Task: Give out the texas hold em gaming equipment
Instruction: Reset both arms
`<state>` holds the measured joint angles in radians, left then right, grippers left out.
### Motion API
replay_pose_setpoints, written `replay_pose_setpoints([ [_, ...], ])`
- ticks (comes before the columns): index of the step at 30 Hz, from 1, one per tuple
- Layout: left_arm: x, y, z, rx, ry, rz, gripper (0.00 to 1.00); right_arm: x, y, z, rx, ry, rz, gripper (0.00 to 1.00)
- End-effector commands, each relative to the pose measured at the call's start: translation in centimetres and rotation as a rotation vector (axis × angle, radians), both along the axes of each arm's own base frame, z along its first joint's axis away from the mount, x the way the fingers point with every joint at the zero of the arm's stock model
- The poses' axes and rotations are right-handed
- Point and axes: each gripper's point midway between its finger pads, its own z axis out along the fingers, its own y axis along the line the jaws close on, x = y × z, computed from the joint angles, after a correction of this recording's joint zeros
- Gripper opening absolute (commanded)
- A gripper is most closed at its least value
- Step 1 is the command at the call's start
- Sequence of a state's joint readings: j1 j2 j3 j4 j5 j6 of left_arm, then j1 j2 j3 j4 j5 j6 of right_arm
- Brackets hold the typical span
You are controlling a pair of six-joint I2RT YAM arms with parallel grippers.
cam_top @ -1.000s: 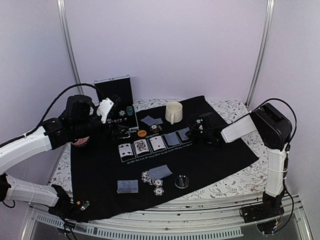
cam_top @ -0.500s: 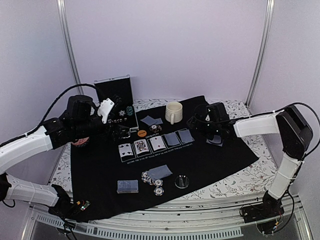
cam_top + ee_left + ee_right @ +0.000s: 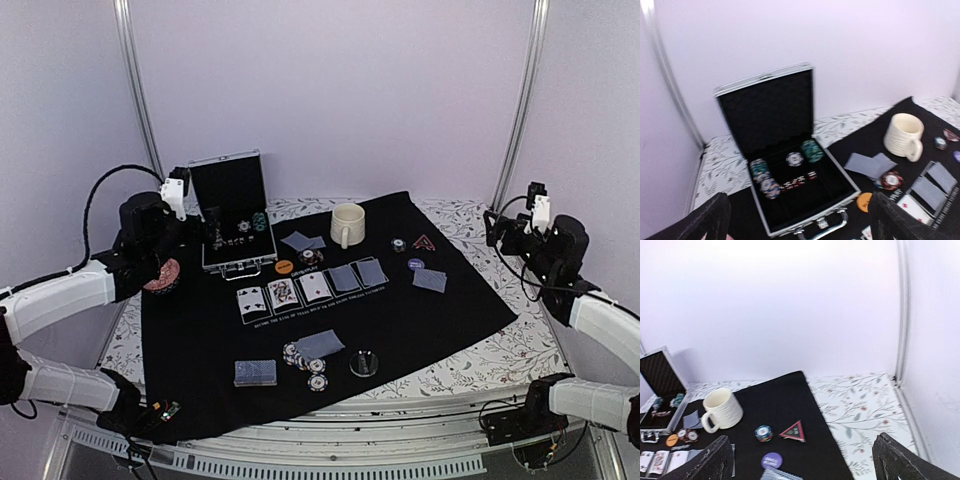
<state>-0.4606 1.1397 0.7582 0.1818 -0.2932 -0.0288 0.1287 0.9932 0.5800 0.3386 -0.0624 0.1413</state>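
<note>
On the black mat, a striped poker chip stack, a red-edged triangle and a purple disc lie right of centre, with a grey-backed card beside them. A row of playing cards crosses the middle. An orange disc and a chip lie near the open case, which holds more chips. At the front are a deck, chips and a dark disc. My left gripper hovers open left of the case. My right gripper is open and empty at the table's right edge.
A cream mug stands at the back of the mat, with two grey cards to its left. The case's raised lid stands against the back wall. The floral tablecloth borders the mat. Metal frame posts rise at the back corners.
My right gripper opened, left a card at the right end of the card row, and pulled back to the right edge. My left arm drew back left and up from over the case.
</note>
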Motion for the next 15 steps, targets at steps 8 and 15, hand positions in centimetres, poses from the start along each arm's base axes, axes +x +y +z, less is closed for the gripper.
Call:
replay_pose_setpoints([
  [8, -0.4, 12.9, -6.7, 0.031, -0.199, 0.461, 0.98, -5.1, -6.4, -5.6, -0.136, -0.255, -0.257, 0.99],
  [15, -1.4, 15.4, -9.4, 0.001, -0.238, 0.407, 0.98, -3.3, -4.9, -8.3, -0.188, -0.244, -0.159, 0.99],
])
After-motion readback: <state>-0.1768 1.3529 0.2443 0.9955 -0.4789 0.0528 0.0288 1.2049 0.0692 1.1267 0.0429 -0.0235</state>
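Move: Neither of my open hands is going to grasp anything; both are homing. The red round tin stands about 13 cm to my left hand's left, level ahead and some 22 cm lower, with the chip case 14 cm ahead and 6 right. From my right hand, the face-down cards lie about 4 cm ahead and 10 left, the purple disc 9 ahead and 12 left, the red triangle 16 ahead and 9 left, all some 26 cm lower. I swing my left hand about 15 cm left and sink it some 12 cm, away from the chip case to over the red tin, turning roughly 25 degrees counter-clockwise. My right hand sinks about 11 cm while easing right and a little back, away from the cards, with a slight clockwise turn. Both grippers stay wide open and empty. ##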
